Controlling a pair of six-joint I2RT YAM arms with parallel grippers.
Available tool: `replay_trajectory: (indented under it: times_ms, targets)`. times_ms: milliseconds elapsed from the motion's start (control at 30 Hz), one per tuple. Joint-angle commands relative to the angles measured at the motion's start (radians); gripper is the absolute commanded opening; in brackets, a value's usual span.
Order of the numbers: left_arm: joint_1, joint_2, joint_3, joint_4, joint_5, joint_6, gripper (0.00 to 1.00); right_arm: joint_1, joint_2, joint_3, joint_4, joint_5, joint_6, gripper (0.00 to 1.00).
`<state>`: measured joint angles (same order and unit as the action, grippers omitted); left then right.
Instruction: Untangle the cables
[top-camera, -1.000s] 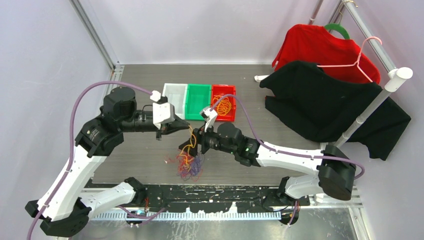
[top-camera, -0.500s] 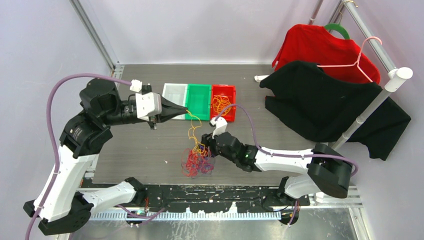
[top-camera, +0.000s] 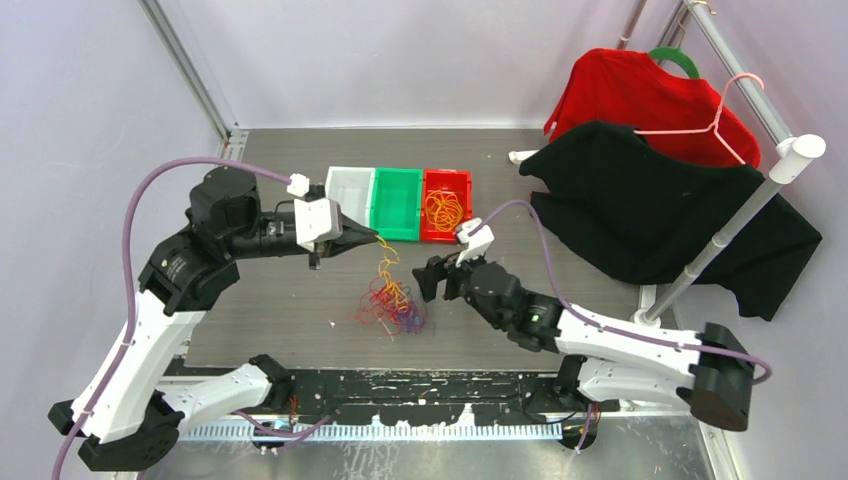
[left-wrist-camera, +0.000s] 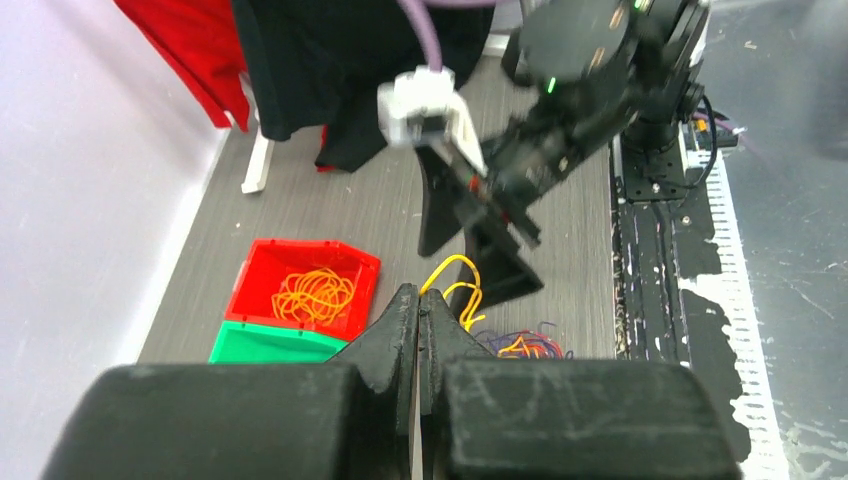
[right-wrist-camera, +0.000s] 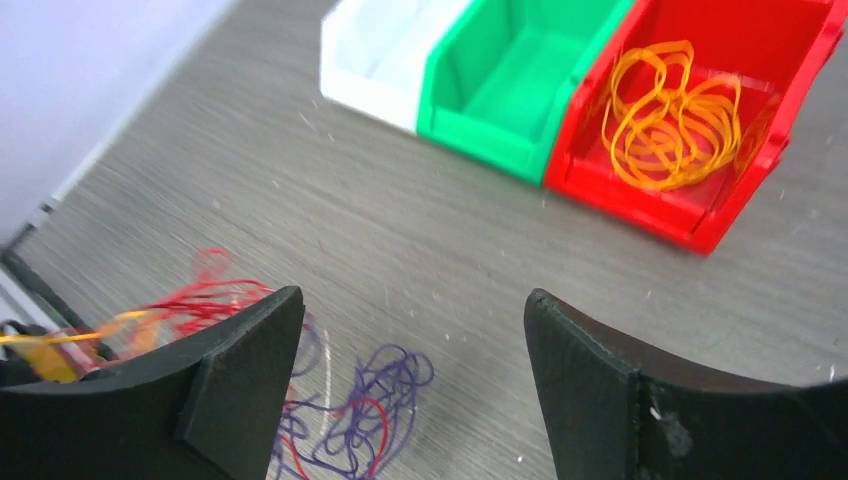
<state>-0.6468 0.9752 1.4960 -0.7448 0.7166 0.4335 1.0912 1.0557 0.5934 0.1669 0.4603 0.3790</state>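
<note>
A tangled clump of red, purple and orange-yellow cables (top-camera: 392, 308) hangs above the grey table. One yellow strand (top-camera: 385, 262) rises from it to my left gripper (top-camera: 375, 240), which is shut on that strand just in front of the bins. In the left wrist view the yellow cable (left-wrist-camera: 456, 276) comes out from the closed tips of the left gripper (left-wrist-camera: 418, 296). My right gripper (top-camera: 432, 279) hovers just right of the clump, open and empty. In the right wrist view the right gripper (right-wrist-camera: 412, 300) frames bare table, with purple cable loops (right-wrist-camera: 372, 408) and red strands (right-wrist-camera: 205, 298) lower left.
Three bins stand in a row behind the clump: white (top-camera: 349, 186), green (top-camera: 398, 212) and red (top-camera: 433, 233); loose orange cables (top-camera: 444, 209) lie in the red one. A clothes rack (top-camera: 742, 212) with a black garment (top-camera: 650, 205) and a red garment (top-camera: 640, 95) fills the right side.
My right gripper has pulled back from the clump to the right and opened wider. The left gripper has shifted slightly up, still holding the yellow strand.
</note>
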Motion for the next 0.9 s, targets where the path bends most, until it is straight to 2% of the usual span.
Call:
replay_trajectory:
  times_ms: [0, 233, 467, 667, 867]
  targets:
    - [-0.004, -0.02, -0.008, 0.027, -0.031, 0.036, 0.0, 0.004, -0.133, 0.043, -0.004, -0.031, -0.088, 0.86]
    - [-0.005, -0.008, -0.007, 0.026, -0.061, 0.041, 0.0, 0.006, -0.238, -0.04, 0.164, -0.352, -0.125, 0.88]
    - [-0.009, -0.001, 0.006, 0.005, -0.05, 0.042, 0.0, 0.009, -0.128, 0.054, 0.178, -0.514, -0.147, 0.91]
    - [-0.014, 0.009, 0.025, 0.0, -0.039, 0.036, 0.0, 0.009, 0.038, 0.14, 0.27, -0.52, -0.151, 0.92]
    - [-0.017, 0.012, 0.058, 0.001, -0.034, 0.022, 0.0, 0.009, 0.197, 0.138, 0.439, -0.365, -0.102, 0.85]
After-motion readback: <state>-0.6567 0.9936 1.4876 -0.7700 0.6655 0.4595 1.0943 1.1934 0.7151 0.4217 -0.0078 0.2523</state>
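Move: The hanging yellow cable's middle, pinched above by the left gripper, lies about 9 cm left of the open right gripper, 5 cm back and 12 cm higher. The red-and-purple tangle is some 7 cm left, 1 cm ahead and 14 cm down. The red bin stands roughly 22 cm ahead and 2 cm right of the right hand, 15 cm lower. From the left hand, the cable's middle is about 12 cm down, 2 cm ahead and 1 cm right. Lift the wide-open right gripper about 7 cm while drawing it back about 6 cm, then sweep it some 9 cm left and slightly forward again to the yellow strand under the left fingertips, turning it about 30 degrees counter-clockwise. Keep the fingers open, and hold the left gripper nearly still, its pinch on the cable's top kept. ##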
